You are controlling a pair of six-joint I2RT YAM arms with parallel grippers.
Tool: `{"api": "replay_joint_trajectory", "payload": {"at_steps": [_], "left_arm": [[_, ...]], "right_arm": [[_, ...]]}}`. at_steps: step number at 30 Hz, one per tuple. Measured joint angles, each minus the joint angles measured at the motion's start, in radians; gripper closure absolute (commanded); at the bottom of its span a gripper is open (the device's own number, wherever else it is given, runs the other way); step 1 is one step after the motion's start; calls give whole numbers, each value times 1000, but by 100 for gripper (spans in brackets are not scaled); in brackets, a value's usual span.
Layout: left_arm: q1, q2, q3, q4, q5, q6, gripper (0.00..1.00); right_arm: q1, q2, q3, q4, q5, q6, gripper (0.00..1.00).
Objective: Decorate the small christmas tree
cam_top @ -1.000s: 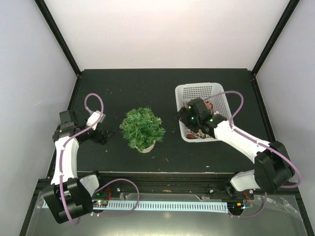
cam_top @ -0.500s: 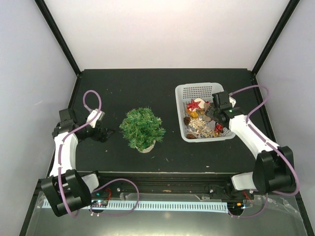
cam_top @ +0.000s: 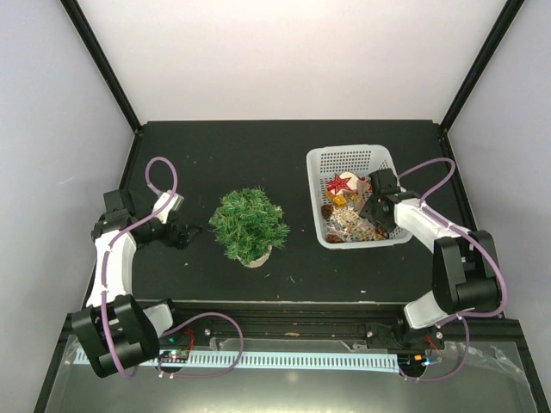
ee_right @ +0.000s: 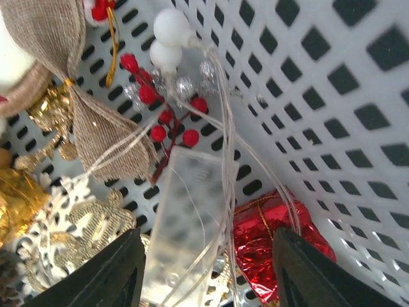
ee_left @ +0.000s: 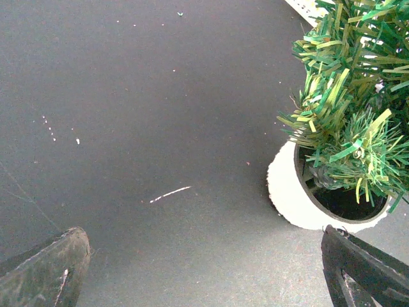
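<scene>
The small christmas tree [cam_top: 249, 224], bushy green on a pale round base [ee_left: 287, 192], stands mid-table. My left gripper [cam_top: 191, 232] hovers just left of it, low over the mat. Its jaws are open and empty, and the base lies near the right finger [ee_left: 364, 268]. My right gripper [cam_top: 372, 206] is down inside the white mesh basket [cam_top: 349, 151]. Its jaws [ee_right: 208, 268] stand apart around a clear plastic box [ee_right: 185, 217] with thin wires, beside a red foil parcel [ee_right: 262, 236]. Neither finger visibly presses on them.
The basket also holds a red berry sprig [ee_right: 160, 121], a burlap bow [ee_right: 77, 77], a white and gold ornament [ee_right: 64, 236], a red star [cam_top: 342, 182] and pine cones. The basket wall [ee_right: 332, 96] stands close on the right gripper's right.
My right gripper has swung from the basket's left side to its right side and dropped in among the ornaments, its jaws narrowing. The left arm has barely moved.
</scene>
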Motion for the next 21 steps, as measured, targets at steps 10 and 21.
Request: {"api": "replay_joint_trajectory", "payload": {"at_steps": [10, 21], "left_arm": [[0, 36, -2, -7, 5, 30, 1], [0, 43, -18, -9, 8, 53, 1]], "right_arm": [[0, -32, -49, 19, -19, -20, 57], [0, 29, -2, 32, -24, -47, 79]]}}
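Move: The red gift lies close below the pads of my right hand, about 3 cm to the right, 1 cm ahead and 2 cm down, by the basket's right wall. Under those fingers too is a clear plastic box, 2 cm ahead and 1 cm left. The red berries lie some 7 cm ahead, straight on; the burlap bow is about 8 cm ahead and 3 cm left. From my left hand the gift is roughly 56 cm right, 7 cm ahead and 12 cm lower. I close my right hand's fingers from over half open to under a third, low in the basket, drawing back about 1 cm first and then easing forward 1.5 cm while sinking a little. The right finger comes in against the red gift and pushes it leftward, with the clear cords running between the tips. My left hand stays open and sinks about 1.5 cm beside the tree. ##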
